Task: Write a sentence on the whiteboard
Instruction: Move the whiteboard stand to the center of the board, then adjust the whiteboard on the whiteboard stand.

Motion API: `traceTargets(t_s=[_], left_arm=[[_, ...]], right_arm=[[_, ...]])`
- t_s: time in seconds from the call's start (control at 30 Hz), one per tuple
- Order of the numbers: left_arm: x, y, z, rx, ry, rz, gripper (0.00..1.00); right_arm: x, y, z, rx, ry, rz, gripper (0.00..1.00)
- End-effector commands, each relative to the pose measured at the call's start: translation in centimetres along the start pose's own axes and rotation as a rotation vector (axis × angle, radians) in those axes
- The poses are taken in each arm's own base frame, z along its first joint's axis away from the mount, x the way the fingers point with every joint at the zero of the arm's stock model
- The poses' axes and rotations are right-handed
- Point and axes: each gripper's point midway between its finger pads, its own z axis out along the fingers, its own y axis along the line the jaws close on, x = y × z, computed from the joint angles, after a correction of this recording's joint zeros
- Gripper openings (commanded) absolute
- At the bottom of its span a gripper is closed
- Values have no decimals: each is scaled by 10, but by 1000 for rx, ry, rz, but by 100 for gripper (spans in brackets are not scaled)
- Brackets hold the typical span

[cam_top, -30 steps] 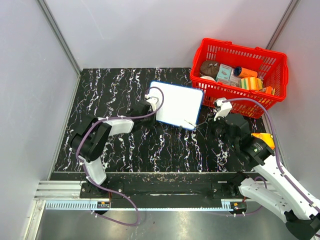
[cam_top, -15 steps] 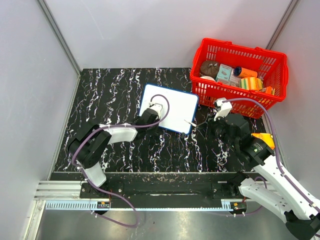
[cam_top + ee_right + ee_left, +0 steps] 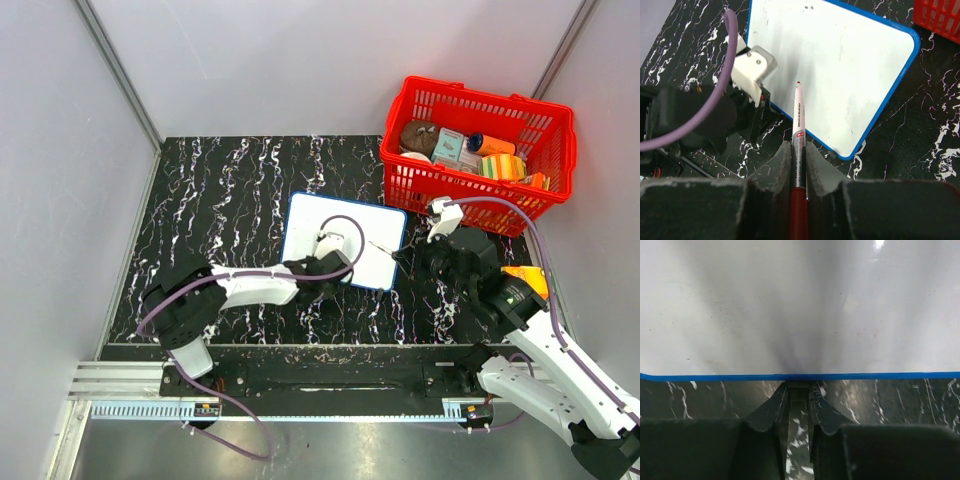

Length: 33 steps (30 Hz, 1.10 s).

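The whiteboard point(image 3: 370, 228) lies flat on the black marbled table, white with a blue frame. Its surface point(image 3: 840, 65) is blank; no sentence shows on it. My left gripper point(image 3: 322, 268) is shut on the board's near edge, and in the left wrist view its jaws point(image 3: 799, 387) meet at the blue frame below the board point(image 3: 800, 305). My right gripper point(image 3: 798, 145) is shut on a red marker point(image 3: 798, 120), cap off. The tip points over the board's near right part. I cannot tell whether it touches. From above, the marker point(image 3: 383, 246) reaches out from the right gripper point(image 3: 405, 255).
A red basket point(image 3: 470, 95) with several small items stands at the back right, close to the board's far right corner; its corner point(image 3: 940, 15) shows in the right wrist view. Grey walls enclose the table at the left, back and right.
The left arm has swung round to the board's near side, and the board has shifted nearer and turned with it. The right arm and marker have stayed put.
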Motion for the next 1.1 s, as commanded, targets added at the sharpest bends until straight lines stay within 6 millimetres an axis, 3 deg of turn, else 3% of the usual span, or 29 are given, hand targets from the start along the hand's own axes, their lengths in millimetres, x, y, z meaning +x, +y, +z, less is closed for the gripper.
traceTargets(t_s=[0.0,0.17,0.2,0.27,0.3,0.4,0.7,0.8,0.93,0.97,1.03,1.07], left_arm=[[50,-1,-15,-114,138,-6,0],[67,-20,-25,-112,143,-11,19],[68,-21,-27,-113,141,-9,35],[68,-25,-33,-94,134,-17,54],[66,-26,-36,-90,124,-19,72],[56,-30,-50,-49,88,-28,88],[11,-31,-109,199,3,-31,96],[-11,-18,-126,271,-40,-76,98],[-43,11,-132,350,-116,-158,99],[-58,34,-130,333,-151,-226,99],[-68,40,-129,413,-170,-264,99],[-78,61,-122,398,-188,-320,99]], right_arm=[[-8,1,1,2,-36,-3,0],[-8,-1,0,13,-40,-7,0],[-7,-3,0,21,-37,-8,0],[-8,-5,-2,31,-42,-15,0],[-8,-6,-3,36,-42,-16,0],[-10,-8,-5,46,-45,-17,0],[-12,-7,-10,45,-52,-20,0],[-13,-8,-8,53,-53,-16,0],[-13,-8,-7,57,-51,-13,0],[-12,-8,-7,56,-49,-10,0],[-11,-8,-6,53,-45,-7,0],[-9,-8,-6,51,-41,-6,0]])
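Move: My left hand already grips the left foot of the whiteboard stand at the board's near edge. The spot to leave it is about 4 cm back and 2 cm right. The board's middle lies some 11 cm ahead and 3 cm right, the stand's right foot about 11 cm right and 2 cm back, all near hand height. From my right hand, still holding the marker, that left foot is about 15 cm left, 2 cm ahead and 22 cm below. With my left hand I keep drawing the stand foot back and a little right, about 4 cm, then open my fingers wide and let go. I back off another 4 cm clear of the near edge, then rise some 13 cm, swinging forward and left over the board's left end as my hand's left side rolls down about 25 degrees. ##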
